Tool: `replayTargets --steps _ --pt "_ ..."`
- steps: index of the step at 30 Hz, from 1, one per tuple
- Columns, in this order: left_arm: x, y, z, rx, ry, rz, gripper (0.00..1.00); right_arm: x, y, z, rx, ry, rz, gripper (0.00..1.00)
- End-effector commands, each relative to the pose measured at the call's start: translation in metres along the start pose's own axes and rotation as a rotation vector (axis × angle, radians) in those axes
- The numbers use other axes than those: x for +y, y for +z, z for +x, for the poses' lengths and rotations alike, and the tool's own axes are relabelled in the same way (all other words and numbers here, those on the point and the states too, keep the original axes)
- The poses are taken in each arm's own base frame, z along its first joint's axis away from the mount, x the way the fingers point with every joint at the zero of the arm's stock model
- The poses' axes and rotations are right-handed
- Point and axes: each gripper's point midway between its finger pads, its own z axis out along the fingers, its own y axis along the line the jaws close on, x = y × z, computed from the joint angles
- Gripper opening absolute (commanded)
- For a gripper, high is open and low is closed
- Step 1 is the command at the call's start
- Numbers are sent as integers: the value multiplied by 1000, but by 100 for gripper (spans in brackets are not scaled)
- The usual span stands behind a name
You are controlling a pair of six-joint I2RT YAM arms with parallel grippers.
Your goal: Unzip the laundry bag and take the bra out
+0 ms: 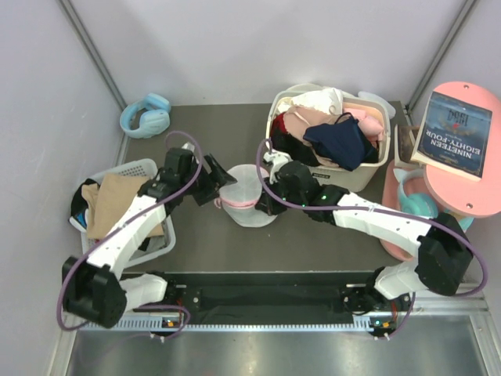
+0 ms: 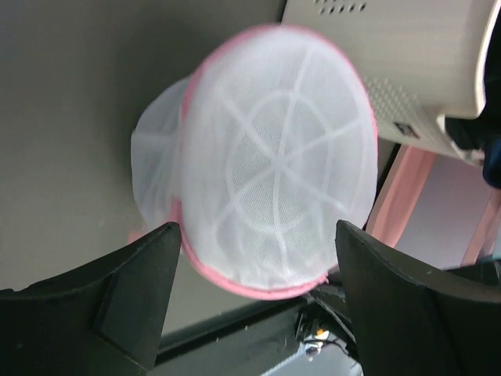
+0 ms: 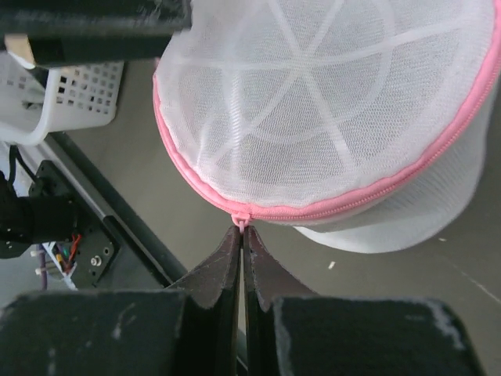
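The laundry bag [image 1: 249, 205] is a round white mesh pouch with pink zipper trim, standing mid-table between both arms. In the right wrist view the laundry bag [image 3: 329, 117] fills the top, and its zipper looks closed. My right gripper [image 3: 243, 229] is shut on the small pink zipper pull [image 3: 240, 218] at the bag's lower edge; it also shows in the top view [image 1: 262, 205]. My left gripper [image 2: 257, 235] is open, its fingers on either side of the bag [image 2: 274, 157], at its left side in the top view [image 1: 221, 190]. No bra shows through the mesh.
A cream basket [image 1: 368, 174] behind the bag holds pink clothes, a navy garment [image 1: 340, 141] and some black fabric [image 1: 288, 146]. A white basket [image 1: 156, 243] with tan cloth sits left. Blue headphones [image 1: 146, 116] lie far left. A pink stool with a book [image 1: 455, 133] stands right.
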Motion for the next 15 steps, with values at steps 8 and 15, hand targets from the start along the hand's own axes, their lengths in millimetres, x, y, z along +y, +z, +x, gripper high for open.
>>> replayTargets --steps 8,15 --pt "25 -30 57 70 -155 15 78 80 23 -10 -15 -44 -162 0" --pt "21 -26 60 79 -161 59 28 78 16 -10 -31 -43 -146 0"
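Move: The right hand already pinches the zip pull of the laundry bag; the bag's middle lies about 3 cm ahead of it, 4 cm to its left and 2 cm below. From the open left hand that middle is some 7 cm to the right, 1 cm back and 4 cm below. The clothes basket stands roughly 18 cm ahead and 20 cm right of the right hand; the white basket is about 29 cm left and 5 cm back of the left hand. Left hand draws back 7 cm and down, half-closing at the bag's rim; right drags the pinched pull left-back. ##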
